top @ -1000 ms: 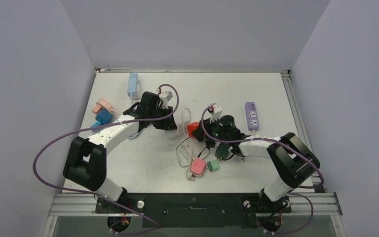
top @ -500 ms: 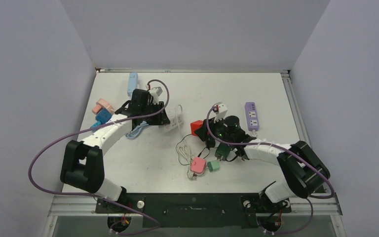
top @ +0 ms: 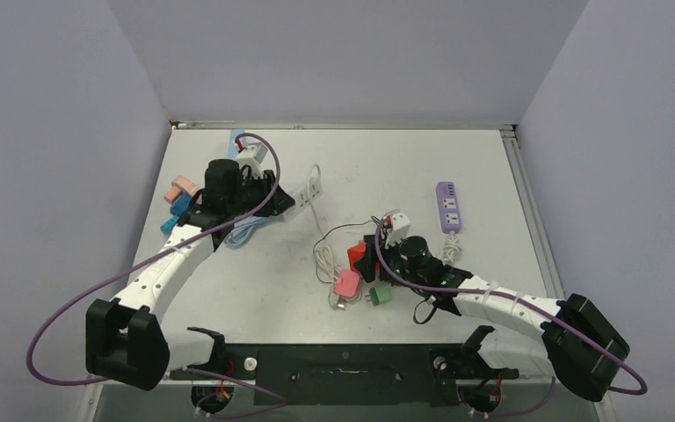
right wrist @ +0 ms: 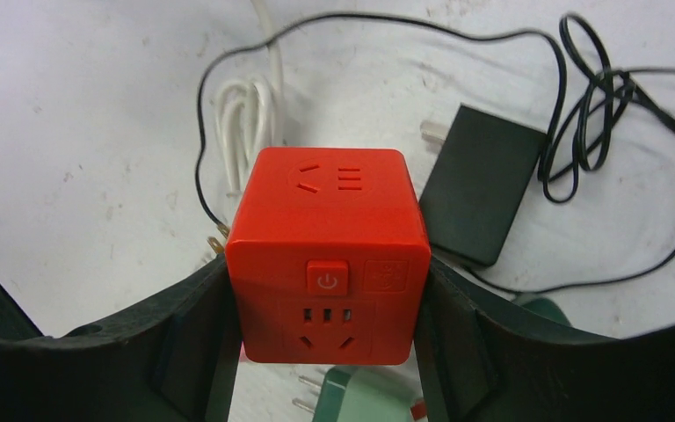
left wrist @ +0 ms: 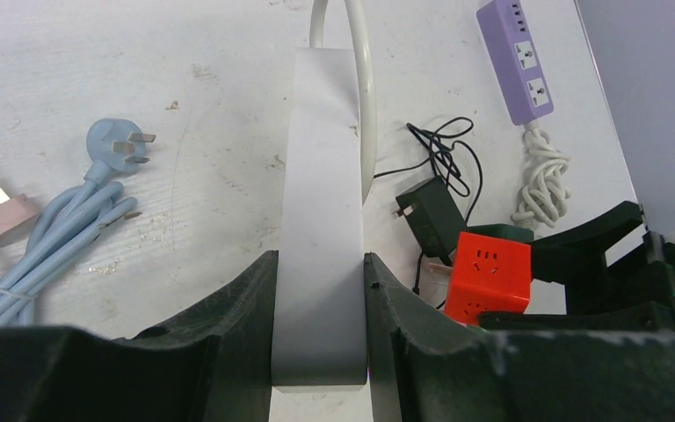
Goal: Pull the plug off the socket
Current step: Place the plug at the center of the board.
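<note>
My left gripper (left wrist: 319,290) is shut on a white socket strip (left wrist: 325,176), holding it by its long sides at the back left of the table (top: 314,186). The strip's white cord (top: 318,230) trails down to a coil beside the red cube socket (top: 357,257). My right gripper (right wrist: 327,303) is shut on that red cube (right wrist: 327,229), one jaw on each side. The cube's top and front faces have nothing plugged into them. Brass prongs (right wrist: 215,242) show at its left edge; I cannot tell which plug they belong to.
A black adapter (right wrist: 483,180) with a thin black cord lies right of the cube. A pink adapter (top: 347,283) and a green one (top: 381,294) lie just in front. A purple strip (top: 447,207) is at the right, a light-blue cable and plug (left wrist: 114,145) at the left.
The left arm has carried the white strip back and left, away from the red cube. The right arm has drawn the cube toward the near edge. Both grips are unchanged.
</note>
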Robot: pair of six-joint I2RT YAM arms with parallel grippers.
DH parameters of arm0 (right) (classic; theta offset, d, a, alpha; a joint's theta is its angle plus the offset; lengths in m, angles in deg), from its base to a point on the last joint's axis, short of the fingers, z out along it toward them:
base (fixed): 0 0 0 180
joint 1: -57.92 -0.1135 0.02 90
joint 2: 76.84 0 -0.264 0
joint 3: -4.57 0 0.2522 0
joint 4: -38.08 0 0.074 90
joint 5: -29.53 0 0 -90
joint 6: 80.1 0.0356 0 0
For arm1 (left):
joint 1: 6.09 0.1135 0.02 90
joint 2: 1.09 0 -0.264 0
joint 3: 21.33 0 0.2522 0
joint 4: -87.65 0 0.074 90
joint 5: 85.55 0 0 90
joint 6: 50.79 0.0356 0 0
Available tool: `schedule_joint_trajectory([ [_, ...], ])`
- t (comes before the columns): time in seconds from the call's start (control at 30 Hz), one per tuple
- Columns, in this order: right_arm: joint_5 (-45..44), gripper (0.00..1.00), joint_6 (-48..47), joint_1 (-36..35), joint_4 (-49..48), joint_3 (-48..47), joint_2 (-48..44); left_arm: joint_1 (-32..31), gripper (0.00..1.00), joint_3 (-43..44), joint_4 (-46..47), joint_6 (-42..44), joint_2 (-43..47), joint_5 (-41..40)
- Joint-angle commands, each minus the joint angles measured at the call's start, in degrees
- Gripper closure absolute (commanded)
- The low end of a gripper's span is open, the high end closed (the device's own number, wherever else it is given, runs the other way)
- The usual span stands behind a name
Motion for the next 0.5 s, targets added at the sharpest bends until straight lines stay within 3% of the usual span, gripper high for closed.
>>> schedule_joint_trajectory([
  [0.0, -5.6, 0.85, 3.2, -1.8, 2.1, 1.5, -2.1, 1.6, 1.0, 0.5, 8.4, -2.0, 4.2, 2.1],
  [0.27, -10.0, 0.65, 3.6, -4.7, 6.0, 1.3, -2.5, 3.3, 1.0, 4.4, 13.7, -7.6, 8.9, 4.7],
  [0.47, -11.3, 0.36, 3.6, -5.1, 8.2, 0.6, -5.3, 3.2, 1.0, 9.5, 13.3, -9.9, 11.2, 4.8],
])
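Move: The right hand already grips the red plug above a board patch some 8 cm below, 2 cm back and 2 cm right. The black adapter lies about 4 cm ahead and 2 cm right of the hand, the pink plug 5 cm back and 3 cm left, the green plug 9 cm back and 5 cm right. The left hand holds the white strip; that patch lies roughly 14 cm back, 19 cm right and 18 cm below. Left lifts the white strip about 9 cm, tilting it up; right lowers the gripped red plug 3 cm, easing back-right. ##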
